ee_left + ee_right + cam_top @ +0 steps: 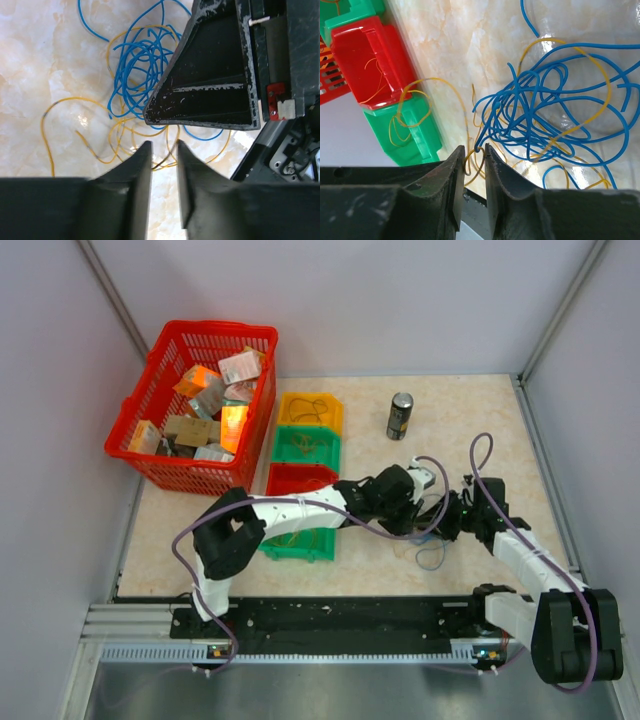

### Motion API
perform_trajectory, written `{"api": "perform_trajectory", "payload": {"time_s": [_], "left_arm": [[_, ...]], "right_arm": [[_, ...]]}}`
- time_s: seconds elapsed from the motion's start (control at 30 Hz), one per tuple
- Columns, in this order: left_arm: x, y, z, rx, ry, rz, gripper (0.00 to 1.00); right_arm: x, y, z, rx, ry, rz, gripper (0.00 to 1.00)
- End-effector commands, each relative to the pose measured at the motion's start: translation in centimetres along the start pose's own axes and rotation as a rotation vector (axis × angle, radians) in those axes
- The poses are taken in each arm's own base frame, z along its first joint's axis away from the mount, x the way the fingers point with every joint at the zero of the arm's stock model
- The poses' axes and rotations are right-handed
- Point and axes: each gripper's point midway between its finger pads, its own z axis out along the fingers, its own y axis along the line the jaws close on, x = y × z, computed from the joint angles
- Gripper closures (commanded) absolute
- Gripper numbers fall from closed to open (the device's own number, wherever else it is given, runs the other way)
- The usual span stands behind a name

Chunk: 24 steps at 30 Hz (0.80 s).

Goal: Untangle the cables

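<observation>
The cables [430, 548] lie as a tangle on the table between my two grippers. In the left wrist view a blue bundle [140, 65] sits over orange loops [65, 112]. My left gripper [163, 146] is narrowly open, with orange strands crossing the gap at its tips. It shows in the top view [408, 502] too. My right gripper [473, 149] is narrowly open around a small orange loop [472, 164] that touches both fingers, and a blue strand hooks through that loop. The blue tangle [545, 110] spreads to its right. The right gripper's finger [210, 85] looms close above the left jaws.
A red bin [365, 65] and a green bin [405, 130] holding orange wires stand left of the tangle, with more bins [308, 430] behind. A red basket [195, 405] of cartons is at the back left. A dark can [400, 416] stands behind the grippers.
</observation>
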Motion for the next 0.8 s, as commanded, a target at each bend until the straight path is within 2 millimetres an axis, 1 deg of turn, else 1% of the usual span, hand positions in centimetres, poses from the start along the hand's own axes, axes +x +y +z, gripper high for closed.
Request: {"api": "perform_trajectory", "payload": {"time_s": [0.0, 0.03, 0.07, 0.17, 0.2, 0.23, 0.27, 0.3, 0.37, 0.43, 0.57, 0.6, 0.67, 0.77], "left_arm": [[-1.6, 0.0, -0.3, -0.032, -0.034, 0.041, 0.83], [-1.9, 0.1, -0.7, -0.042, -0.039, 0.048, 0.95], [-2.4, 0.1, -1.3, -0.049, -0.047, 0.059, 1.0], [-4.0, -0.5, -3.7, -0.046, -0.087, 0.09, 1.0], [-4.6, -0.9, -4.7, -0.038, -0.109, 0.104, 1.0], [-4.9, -0.9, -5.5, -0.04, -0.124, 0.114, 1.0], [-5.6, -1.2, -6.5, -0.037, -0.152, 0.123, 1.0], [-6.5, -1.5, -7.9, -0.038, -0.185, 0.137, 1.0], [-7.5, -1.5, -9.5, -0.056, -0.226, 0.146, 1.0], [-8.4, -0.7, -10.5, -0.108, -0.271, 0.148, 1.0], [-9.4, 0.8, -11.9, -0.192, -0.302, 0.151, 1.0], [-9.9, 1.1, -12.3, -0.216, -0.308, 0.144, 1.0], [-10.7, 1.3, -13.4, -0.243, -0.327, 0.138, 1.0], [-12.4, 0.1, -15.8, -0.208, -0.393, 0.152, 1.0]], "right_arm": [[-1.1, 1.7, -0.4, -0.05, -0.04, -0.058, 0.74], [-1.3, 1.6, -0.4, -0.041, -0.048, -0.075, 0.7], [-1.6, 1.3, -0.4, -0.019, -0.061, -0.091, 0.66], [-2.5, -0.2, -0.7, 0.076, -0.096, -0.156, 0.51], [-2.9, -0.6, -0.8, 0.111, -0.111, -0.179, 0.41], [-3.2, -1.1, -0.9, 0.144, -0.112, -0.186, 0.36], [-3.3, -1.4, -0.9, 0.162, -0.111, -0.202, 0.33], [-3.3, -1.5, -0.9, 0.169, -0.109, -0.205, 0.29], [-3.4, -1.1, -1.1, 0.158, -0.111, -0.215, 0.26], [-3.5, -0.4, -1.5, 0.132, -0.129, -0.228, 0.21], [-4.4, 1.8, -3.4, 0.065, -0.232, -0.305, 0.12], [-4.6, 1.9, -3.8, 0.065, -0.254, -0.317, 0.09], [-4.7, 1.7, -4.1, 0.084, -0.266, -0.323, 0.06], [-4.5, 0.6, -3.5, 0.123, -0.234, -0.306, 0.06]]}}
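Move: Right beside the left fingers, only about 2 cm to the right and level in height and reach, is the yellow cable's loop, pinched together with a blue cable end in the right fingers. For the right hand that yellow loop lies at the tips, about 1 cm to the left. The blue tangle lies some 6 cm below and 5 cm to the right of the left hand, 1 cm ahead. From the right hand it is about 3 cm right, 2 cm ahead and 5 cm below. Closing fully on the yellow loop, the left fingers take it over, then the hand lifts quickly about 14 cm, easing 4–5 cm left and some 3 cm forward away from the blue tangle while its tips swing up roughly 20 degrees. The right fingers open wide and let go of both cables, that hand backing about 3 cm right, then rising about 3 cm as it tilts. ##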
